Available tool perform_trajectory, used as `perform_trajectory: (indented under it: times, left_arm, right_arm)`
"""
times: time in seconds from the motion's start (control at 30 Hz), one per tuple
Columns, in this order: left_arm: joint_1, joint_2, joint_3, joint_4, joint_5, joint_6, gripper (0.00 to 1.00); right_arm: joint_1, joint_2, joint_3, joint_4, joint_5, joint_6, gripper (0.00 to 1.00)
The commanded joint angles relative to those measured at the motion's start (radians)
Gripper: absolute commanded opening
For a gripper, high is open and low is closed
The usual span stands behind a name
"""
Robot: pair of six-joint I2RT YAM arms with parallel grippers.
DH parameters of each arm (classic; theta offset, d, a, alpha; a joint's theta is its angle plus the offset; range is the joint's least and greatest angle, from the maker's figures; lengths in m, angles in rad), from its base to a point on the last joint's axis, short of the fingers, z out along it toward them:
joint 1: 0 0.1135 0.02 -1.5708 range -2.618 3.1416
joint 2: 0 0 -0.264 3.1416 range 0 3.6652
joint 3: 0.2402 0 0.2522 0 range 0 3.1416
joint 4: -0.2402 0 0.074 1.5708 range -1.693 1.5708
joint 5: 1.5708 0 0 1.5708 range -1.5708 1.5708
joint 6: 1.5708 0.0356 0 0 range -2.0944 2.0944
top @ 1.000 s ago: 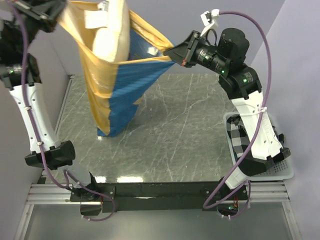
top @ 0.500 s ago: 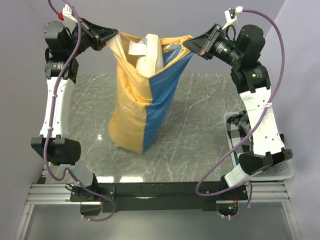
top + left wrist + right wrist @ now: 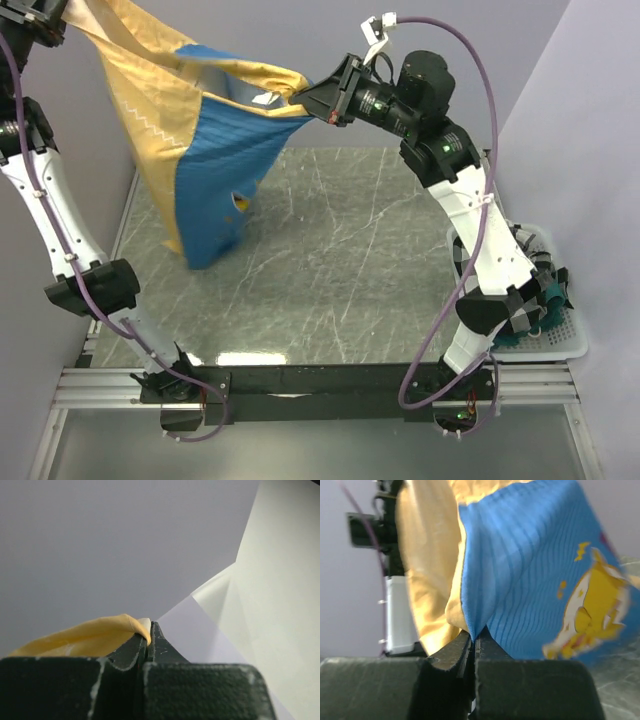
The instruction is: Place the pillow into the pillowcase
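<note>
The pillowcase (image 3: 210,160) hangs in the air above the table's left side, its mustard-yellow side to the left and its blue side to the right. My left gripper (image 3: 48,20) is shut on the yellow top corner at the far upper left. In the left wrist view the left gripper (image 3: 149,631) pinches yellow fabric (image 3: 85,635). My right gripper (image 3: 305,98) is shut on the other top corner. The right wrist view has the right gripper (image 3: 474,636) clamped on the blue cloth (image 3: 530,570) with its yellow cartoon character (image 3: 595,605). The pillow is hidden.
The pillowcase's bottom end (image 3: 205,255) hangs close over the grey marble table (image 3: 350,260). A white basket (image 3: 565,345) with a black-and-white checked cloth (image 3: 462,265) stands at the right edge, behind the right arm. Walls close in on the left and right.
Both grippers have swung left with the pillowcase, the left one moving to the frame's corner. The pillow's white top, showing at the mouth before, has dropped out of sight.
</note>
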Motion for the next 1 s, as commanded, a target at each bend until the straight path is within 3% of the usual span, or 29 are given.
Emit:
perform_trajectory:
  times: [0.0,0.1,0.2,0.27,0.3,0.33,0.4,0.43,0.5,0.6,0.63,0.73,0.83,0.93,0.97]
  left_arm:
    - [-0.089,-0.088,-0.100,0.072,-0.026,0.042,0.01]
    - [-0.243,-0.112,-0.180,-0.071,-0.012,0.255,0.01]
    - [-0.419,-0.226,-0.500,0.001,-0.069,0.361,0.03]
    - [-0.549,-0.267,-0.656,-0.054,-0.124,0.484,0.04]
    - [-0.591,-0.276,-0.703,-0.066,-0.138,0.516,0.04]
    - [-0.629,-0.290,-0.805,-0.063,-0.146,0.544,0.07]
    - [-0.732,-0.304,-0.918,-0.034,-0.187,0.583,0.11]
    - [-0.764,-0.309,-1.028,-0.005,-0.190,0.590,0.17]
    - [-0.858,-0.303,-1.125,0.027,-0.221,0.604,0.23]
    - [-0.961,-0.278,-1.161,0.029,-0.247,0.647,0.32]
    - [-0.976,-0.269,-1.162,0.030,-0.256,0.653,0.44]
    - [-0.996,-0.273,-1.152,0.021,-0.275,0.665,0.58]
    - [-1.005,-0.302,-1.121,-0.096,-0.331,0.722,0.64]
    - [-1.045,-0.319,-1.067,-0.355,-0.556,0.820,0.66]
    - [-1.047,-0.328,-1.072,-0.406,-0.736,0.820,0.66]
  right_arm:
    - [-0.050,-0.050,-0.102,0.094,0.045,-0.034,0.00]
    - [-0.098,-0.132,-0.353,0.191,0.084,-0.023,0.00]
    - [-0.151,-0.204,-0.629,0.258,0.142,0.000,0.00]
    - [-0.170,-0.256,-0.837,0.303,0.154,0.024,0.04]
    - [-0.179,-0.274,-0.901,0.311,0.176,0.026,0.08]
    - [-0.179,-0.293,-0.961,0.315,0.215,0.015,0.20]
    - [-0.177,-0.348,-1.121,0.324,0.272,0.004,0.29]
    - [-0.174,-0.374,-1.176,0.341,0.297,0.003,0.40]
    - [-0.174,-0.452,-1.300,0.343,0.346,-0.005,0.53]
    - [-0.173,-0.566,-1.409,0.328,0.436,-0.019,0.69]
    - [-0.174,-0.590,-1.426,0.320,0.453,-0.023,0.74]
    - [-0.174,-0.659,-1.474,0.298,0.506,-0.026,0.79]
    - [-0.191,-0.661,-1.488,0.280,0.555,-0.040,0.80]
    - [-0.242,-0.609,-1.494,0.327,0.461,-0.037,0.80]
    - [-0.248,-0.568,-1.477,0.332,0.444,-0.043,0.80]
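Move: The pillowcase, with the pillow inside, hangs pinched by its rim; its middle is about 13 cm right of, 4 cm back from and 33 cm below the left hand, and 19 cm left of, 5 cm ahead of and 20 cm below the right. The bare table middle is some 32 cm right, 9 cm back and 66 cm below the left hand, and 53 cm straight beneath the right. The basket lies roughly 46 cm right of the right hand, 10 cm back and 48 cm down. The hanging pillowcase is swung down and rightward towards the table: the left hand sweeps about 40 cm right and 40 cm down, the right drops nearly 40 cm, drifting right, then lifts about 4 cm. Both keep their pinch at first, open wide on the way down to let go of the rim, and tip downward while turning clockwise. ##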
